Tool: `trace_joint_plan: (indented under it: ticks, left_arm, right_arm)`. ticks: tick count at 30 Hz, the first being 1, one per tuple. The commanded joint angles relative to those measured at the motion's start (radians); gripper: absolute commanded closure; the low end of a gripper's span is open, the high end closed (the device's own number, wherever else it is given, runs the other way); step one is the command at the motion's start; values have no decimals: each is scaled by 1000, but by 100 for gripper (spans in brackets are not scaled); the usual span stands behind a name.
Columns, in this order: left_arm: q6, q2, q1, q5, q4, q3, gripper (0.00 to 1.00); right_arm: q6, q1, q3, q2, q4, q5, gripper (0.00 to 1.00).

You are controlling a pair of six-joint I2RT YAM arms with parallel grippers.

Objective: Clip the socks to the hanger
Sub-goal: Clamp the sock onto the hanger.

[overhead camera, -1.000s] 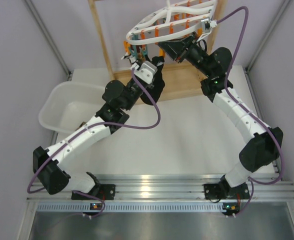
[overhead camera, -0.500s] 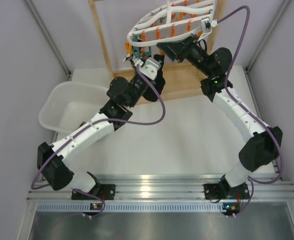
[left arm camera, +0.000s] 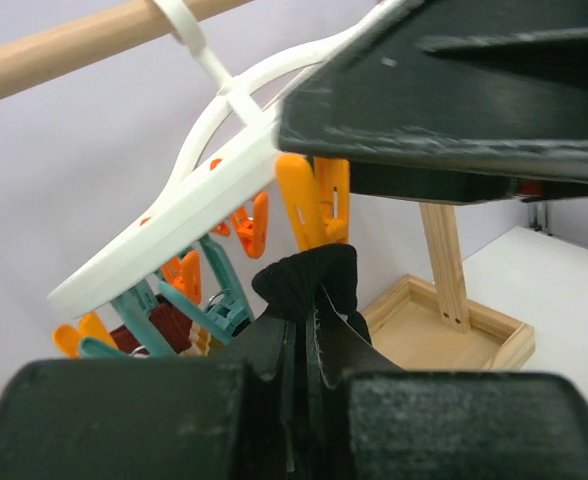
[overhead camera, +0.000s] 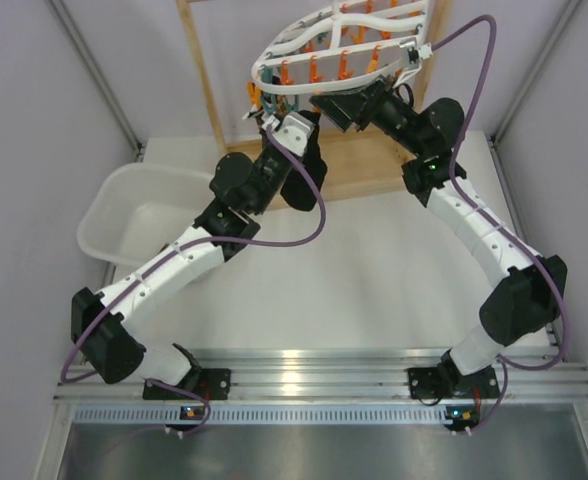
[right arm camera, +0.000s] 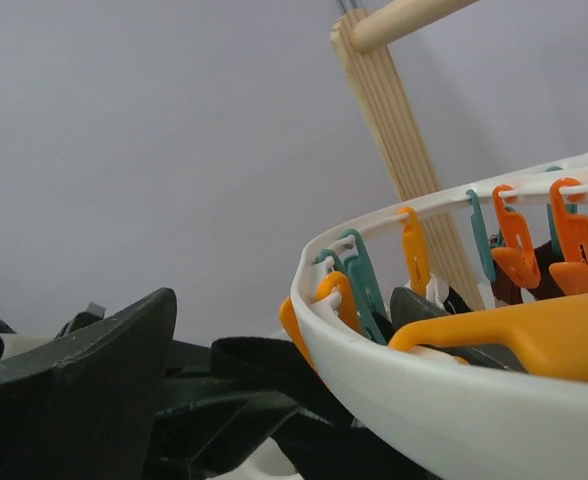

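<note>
My left gripper (left arm camera: 304, 300) is shut on a black sock (left arm camera: 309, 275), whose folded top edge sticks up out of the jaws. An orange peg (left arm camera: 314, 205) of the white hanger (left arm camera: 174, 235) touches that edge from above; I cannot tell whether it grips the sock. From above, the left gripper (overhead camera: 274, 125) is under the hanger's (overhead camera: 344, 40) left end and the sock (overhead camera: 304, 180) hangs below it. My right gripper (overhead camera: 332, 105) is open just under the hanger rim (right arm camera: 454, 400). One of its fingers (right arm camera: 84, 390) stands far left, and its body is beside the orange peg.
The hanger hangs from a wooden stand with an upright (overhead camera: 202, 80) and a base tray (overhead camera: 354, 165). A white tub (overhead camera: 134, 215) sits at the table's left. More orange and teal pegs (right arm camera: 514, 240) line the rim, and dark red fabric (left arm camera: 169, 325) hangs behind some of them.
The left arm has raised the sock up against the hanger's pegs. The right gripper's jaws have spread apart. The hanger has rocked slightly.
</note>
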Motion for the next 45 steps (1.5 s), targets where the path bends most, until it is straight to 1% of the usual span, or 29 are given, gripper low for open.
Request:
trace_joint_plan:
  ticks: [1,8,14,19,21,24,26,28,30,35,36,38,39,40,41,42,45]
  left_arm:
    - [-51,-56,31,-42,-10,9,100]
    - [-114,-66,71,-54,-59,19,100]
    - [-168,-64,102,-34,-82,29,100]
    - [-172,-75,110,-19,-77,18,100]
    - [-178,-84,116,-8,-77,13,100]
    - [-180,-90,117,0,-82,12,100]
    - [-178,-95,116,18,-82,6,100]
    - [-178,-95,117,27,-83,4,100]
    - [-177,-98,116,47,-83,0,100]
    - [-175,-96,117,67,-82,1,100]
    - [-174,-96,117,66,-82,4,100]
    - [-175,-95,116,63,-76,6,100]
    - [-175,-96,117,63,-74,4,100]
    - [-175,-95,116,61,-69,6,100]
    - [-177,-95,117,60,-66,4,100]
    - [-178,-93,116,61,-65,4,100]
    - [-184,-87,117,61,-57,7,100]
  right_arm:
    - [-57,-25,-53,-31,-102,-13,13]
    - [-131,-25,-209,-117,-176,-59,12]
    - [-198,-25,-336,-198,-178,-87,14]
    - [-227,-25,-387,-231,-199,-111,14]
    - [-261,-24,-390,-237,-222,-119,15]
    - [-264,-21,-392,-238,-219,-134,18]
    - [-243,-21,-377,-229,-172,-144,18]
    - [-179,-18,-358,-206,-103,-133,18]
    - [-130,-18,-302,-165,-75,-119,18]
    - [-102,-13,-161,-100,11,-87,14]
    - [-129,-10,-137,-87,-1,-82,15]
    - [-189,5,-60,-71,-102,-79,14]
    - [-271,13,-41,-63,-139,-75,14]
    - [-319,19,-30,-66,-196,-58,14]
    - [-370,39,-31,-71,-213,-39,13]
    - [-472,50,-34,-86,-225,-26,13]
    - [-609,62,-112,-120,-176,-59,12]
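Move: Just under the right hand's open fingers hangs the orange clip, about 3 cm below and 2 cm to the left, level in reach; the black sock's mouth is some 7 cm below and 2 cm left, level in reach. From the left hand, which already holds that sock, the orange clip is about 3 cm ahead, 3 cm right and 5 cm up, and the nearest teal clips some 7 cm left, 4 cm ahead and 3 cm up. Dropping clear of the hanger's rim with its fingers still wide open, the right hand sinks about 10 cm and draws back some 4 cm, then reverses up and forward by roughly half of that to set its spread fingers beside the orange clip, fingertips dipped about 15 degrees. The left hand keeps its pinch on the black sock, carrying its mouth about 4 cm left and a little forward and down, then easing slightly back up. ##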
